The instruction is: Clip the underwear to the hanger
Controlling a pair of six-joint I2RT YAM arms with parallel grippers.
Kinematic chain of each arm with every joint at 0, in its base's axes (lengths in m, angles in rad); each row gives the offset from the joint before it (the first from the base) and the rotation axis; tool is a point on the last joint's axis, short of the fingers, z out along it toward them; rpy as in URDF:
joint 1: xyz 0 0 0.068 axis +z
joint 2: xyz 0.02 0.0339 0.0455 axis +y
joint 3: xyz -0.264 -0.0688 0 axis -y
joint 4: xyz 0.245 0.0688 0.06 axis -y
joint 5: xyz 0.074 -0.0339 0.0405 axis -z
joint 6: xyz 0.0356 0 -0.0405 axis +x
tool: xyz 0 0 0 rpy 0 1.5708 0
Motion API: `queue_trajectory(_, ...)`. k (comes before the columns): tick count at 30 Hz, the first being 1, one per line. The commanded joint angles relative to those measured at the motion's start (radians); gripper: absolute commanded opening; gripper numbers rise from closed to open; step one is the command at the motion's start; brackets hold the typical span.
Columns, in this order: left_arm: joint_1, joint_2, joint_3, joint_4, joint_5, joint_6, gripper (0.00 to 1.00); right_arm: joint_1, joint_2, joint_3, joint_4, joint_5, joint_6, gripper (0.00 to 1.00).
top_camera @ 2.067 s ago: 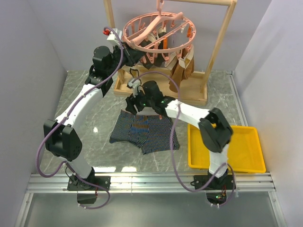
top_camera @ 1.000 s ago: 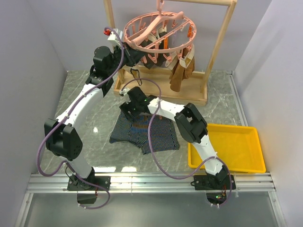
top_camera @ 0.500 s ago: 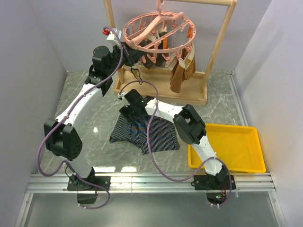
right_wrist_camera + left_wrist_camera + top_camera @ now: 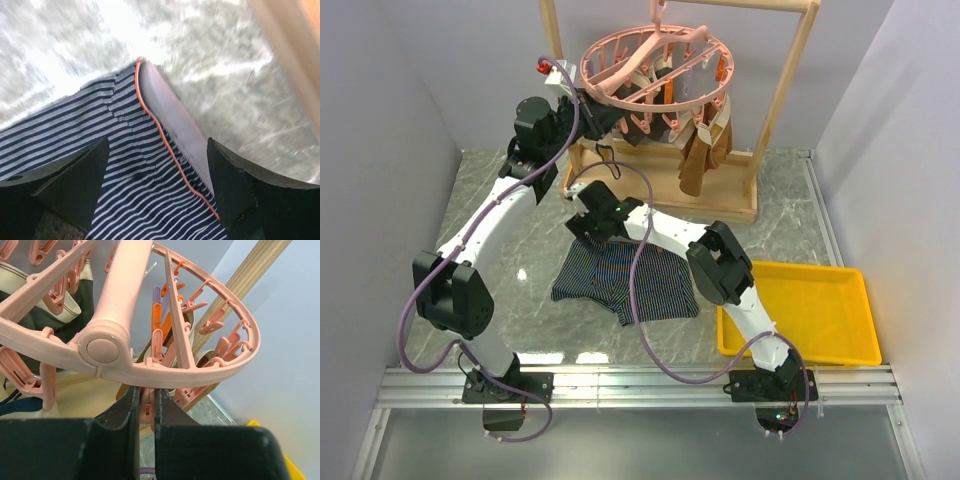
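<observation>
The underwear (image 4: 625, 282), navy with thin light stripes, lies flat on the marble table. In the right wrist view its waistband (image 4: 165, 115) shows grey with an orange edge. My right gripper (image 4: 586, 230) is open just above the garment's back left corner, and its jaws (image 4: 157, 167) straddle the waistband edge. The pink round hanger (image 4: 655, 62) hangs from the wooden rack. My left gripper (image 4: 599, 115) is up at the near left of the hanger's ring (image 4: 165, 374). It is shut (image 4: 146, 401) on a pink peg (image 4: 147, 407) that dangles under the ring.
A wooden rack frame (image 4: 790, 85) with a tray-like base (image 4: 720, 205) stands at the back. Tan and dark garments (image 4: 698, 150) hang from the hanger's pegs. A yellow tray (image 4: 820, 315) sits at the front right. Grey walls close in on both sides.
My right gripper has come down towards the underwear at its back left corner. My left gripper has stayed at the hanger. The underwear has not moved.
</observation>
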Motion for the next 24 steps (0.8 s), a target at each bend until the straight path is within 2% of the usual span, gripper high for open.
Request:
queue_trajectory(1, 0.009, -0.011, 0.01, 0.062, -0.003, -0.017, 0.0, 0.0, 0.034, 0.06, -0.013, 0.013, -0.012, 0.86)
queue_trajectory(7, 0.014, -0.011, 0.009, 0.065, 0.002, -0.02, 0.0, -0.015, 0.094, 0.12, -0.111, -0.016, -0.003, 0.79)
queue_trajectory(9, 0.014, -0.011, 0.007, 0.068, 0.0, -0.02, 0.0, -0.015, 0.099, 0.123, -0.126, -0.015, -0.012, 0.74)
queue_trajectory(11, 0.014, -0.011, 0.009, 0.068, 0.002, -0.022, 0.0, -0.015, 0.116, 0.145, -0.168, -0.036, -0.017, 0.62)
queue_trajectory(19, 0.017, -0.006, 0.015, 0.063, -0.001, -0.02, 0.0, -0.009, 0.129, 0.117, -0.24, -0.052, -0.033, 0.63)
queue_trajectory(24, 0.015, -0.006, 0.012, 0.062, -0.003, -0.019, 0.0, -0.009, 0.12, 0.094, -0.238, -0.055, -0.05, 0.31)
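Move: My open right hand hovers over the underwear's waistband near its left end, the spot I want lying about 3 cm below my finger pads. The underwear's middle is some 10 cm back and 10 cm right of that hand, the waistband's right end roughly 22 cm right at the same depth, and the stand's near left corner about 9 cm ahead and 5 cm left. From my left hand, up at the hanger, that left end lies some 40 cm below, 7 cm back and 5 cm left. I lower my right hand about 2.5 cm, almost straight down onto the waistband near its left end, tipping the fingers some 5 degrees steeper. As it settles I close the fingers more than halfway, astride the waistband's front edge, one tip over the striped front and the other inside the opening. My left hand stays put, still pinching the hanger at its near rim. ##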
